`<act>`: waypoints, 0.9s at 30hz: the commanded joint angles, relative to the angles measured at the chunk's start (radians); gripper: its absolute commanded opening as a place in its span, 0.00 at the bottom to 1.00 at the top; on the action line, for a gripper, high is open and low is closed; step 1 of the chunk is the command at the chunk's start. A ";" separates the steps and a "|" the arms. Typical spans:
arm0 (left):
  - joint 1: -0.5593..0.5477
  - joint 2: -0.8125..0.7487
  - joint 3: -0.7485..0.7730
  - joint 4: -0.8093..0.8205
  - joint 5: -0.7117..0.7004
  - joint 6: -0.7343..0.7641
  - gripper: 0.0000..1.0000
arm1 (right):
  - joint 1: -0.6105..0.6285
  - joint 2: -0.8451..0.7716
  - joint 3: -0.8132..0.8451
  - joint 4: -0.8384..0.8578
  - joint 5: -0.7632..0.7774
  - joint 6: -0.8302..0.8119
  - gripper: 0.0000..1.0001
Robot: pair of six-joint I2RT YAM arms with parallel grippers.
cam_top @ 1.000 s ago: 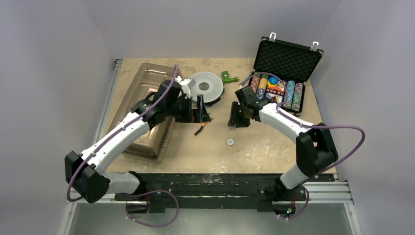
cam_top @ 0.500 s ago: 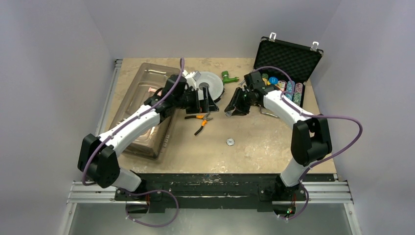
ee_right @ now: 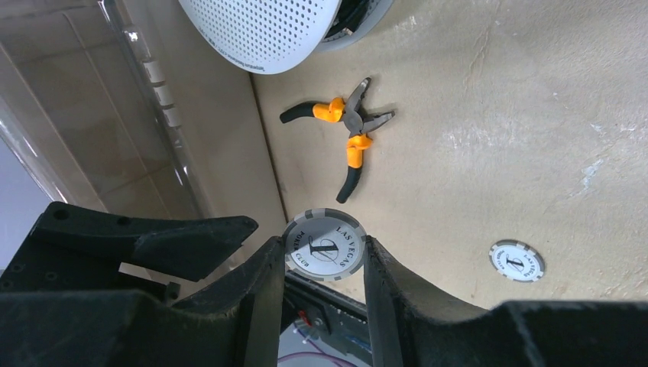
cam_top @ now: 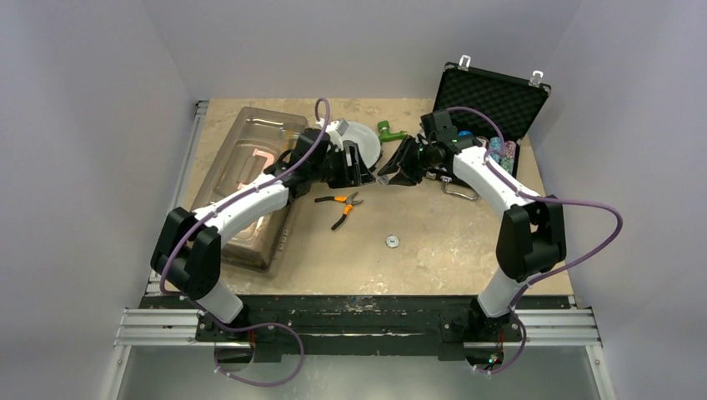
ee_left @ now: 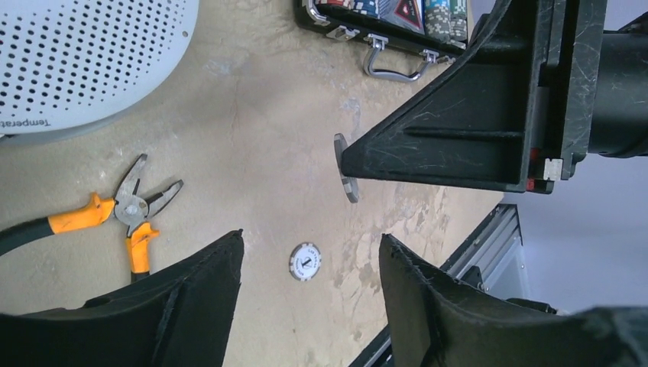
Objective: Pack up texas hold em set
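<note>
The black foam-lined case (cam_top: 490, 98) stands open at the back right, with rows of chips (cam_top: 500, 152) in its base. My right gripper (ee_right: 323, 249) is shut on a white and grey poker chip (ee_right: 325, 241), gripping it by its rim, left of the case and above the table. My left gripper (ee_left: 311, 239) faces it from close by, open, with nothing between its fingers. In the left wrist view the held chip (ee_left: 348, 178) shows edge-on at the right gripper's tip. A second chip (cam_top: 391, 242) lies flat on the table nearer the front.
Orange-handled pliers (cam_top: 340, 204) lie just in front of the two grippers. A large clear plastic bin (cam_top: 250, 171) sits on the left. A white perforated disc (cam_top: 361, 137) and a green object (cam_top: 388, 129) lie at the back centre. The case's metal handle (ee_left: 393, 69) faces the table.
Both grippers moved toward the back of the table and closer together, tip to tip. The left jaws have narrowed. The right gripper still holds its chip.
</note>
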State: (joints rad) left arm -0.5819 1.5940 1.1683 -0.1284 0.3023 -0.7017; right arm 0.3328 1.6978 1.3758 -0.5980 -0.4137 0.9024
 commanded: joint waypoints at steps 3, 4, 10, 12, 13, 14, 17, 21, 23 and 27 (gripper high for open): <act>-0.034 0.038 0.048 0.096 -0.052 -0.006 0.60 | -0.008 0.005 0.041 0.016 -0.040 0.038 0.27; -0.038 0.044 0.053 0.097 -0.052 -0.008 0.59 | -0.008 0.005 0.039 0.019 -0.042 0.041 0.27; -0.049 0.075 0.074 0.106 -0.046 -0.020 0.57 | -0.009 0.007 0.031 0.042 -0.062 0.063 0.27; -0.050 0.086 0.083 0.106 -0.048 -0.023 0.54 | -0.010 0.006 0.029 0.044 -0.062 0.065 0.27; -0.050 0.090 0.087 0.104 -0.050 -0.025 0.53 | -0.009 0.006 0.029 0.043 -0.065 0.064 0.27; -0.050 0.095 0.092 0.103 -0.051 -0.027 0.52 | -0.009 0.004 0.026 0.044 -0.064 0.065 0.27; -0.050 0.105 0.103 0.095 -0.060 -0.028 0.48 | -0.009 0.000 0.017 0.048 -0.065 0.070 0.27; -0.052 0.120 0.121 0.089 -0.059 -0.030 0.42 | -0.010 -0.006 0.009 0.053 -0.065 0.080 0.27; -0.053 0.125 0.125 0.086 -0.056 -0.030 0.39 | -0.009 -0.007 0.006 0.057 -0.065 0.085 0.27; -0.054 0.135 0.131 0.087 -0.044 -0.033 0.34 | -0.009 -0.008 -0.003 0.071 -0.072 0.096 0.26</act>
State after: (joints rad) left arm -0.6308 1.7184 1.2552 -0.0753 0.2539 -0.7238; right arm 0.3260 1.7123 1.3777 -0.5625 -0.4633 0.9756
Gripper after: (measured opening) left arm 0.363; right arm 0.360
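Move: The poker chip stands in the right fingers, about 4 cm to the left hand's right, 2 cm ahead of it and 2 cm lower. The other poker chip lies on the table some 17 cm below the left hand, 6 cm right and 5 cm back; the pliers lie equally low, 3 cm ahead and 5 cm left. From the right hand, the open left gripper is roughly 4 cm left, 2 cm back and 2 cm up. The right fingers keep their pinch on the poker chip's rim, holding it almost still in the air with barely a shift to the left. The left hand eases about 3 cm right and some 2 cm forward to the chip, sinking a little, and narrows its open fingers by nearly half to bring a tip to either side of the chip's faces; no grip by them can be seen yet. ##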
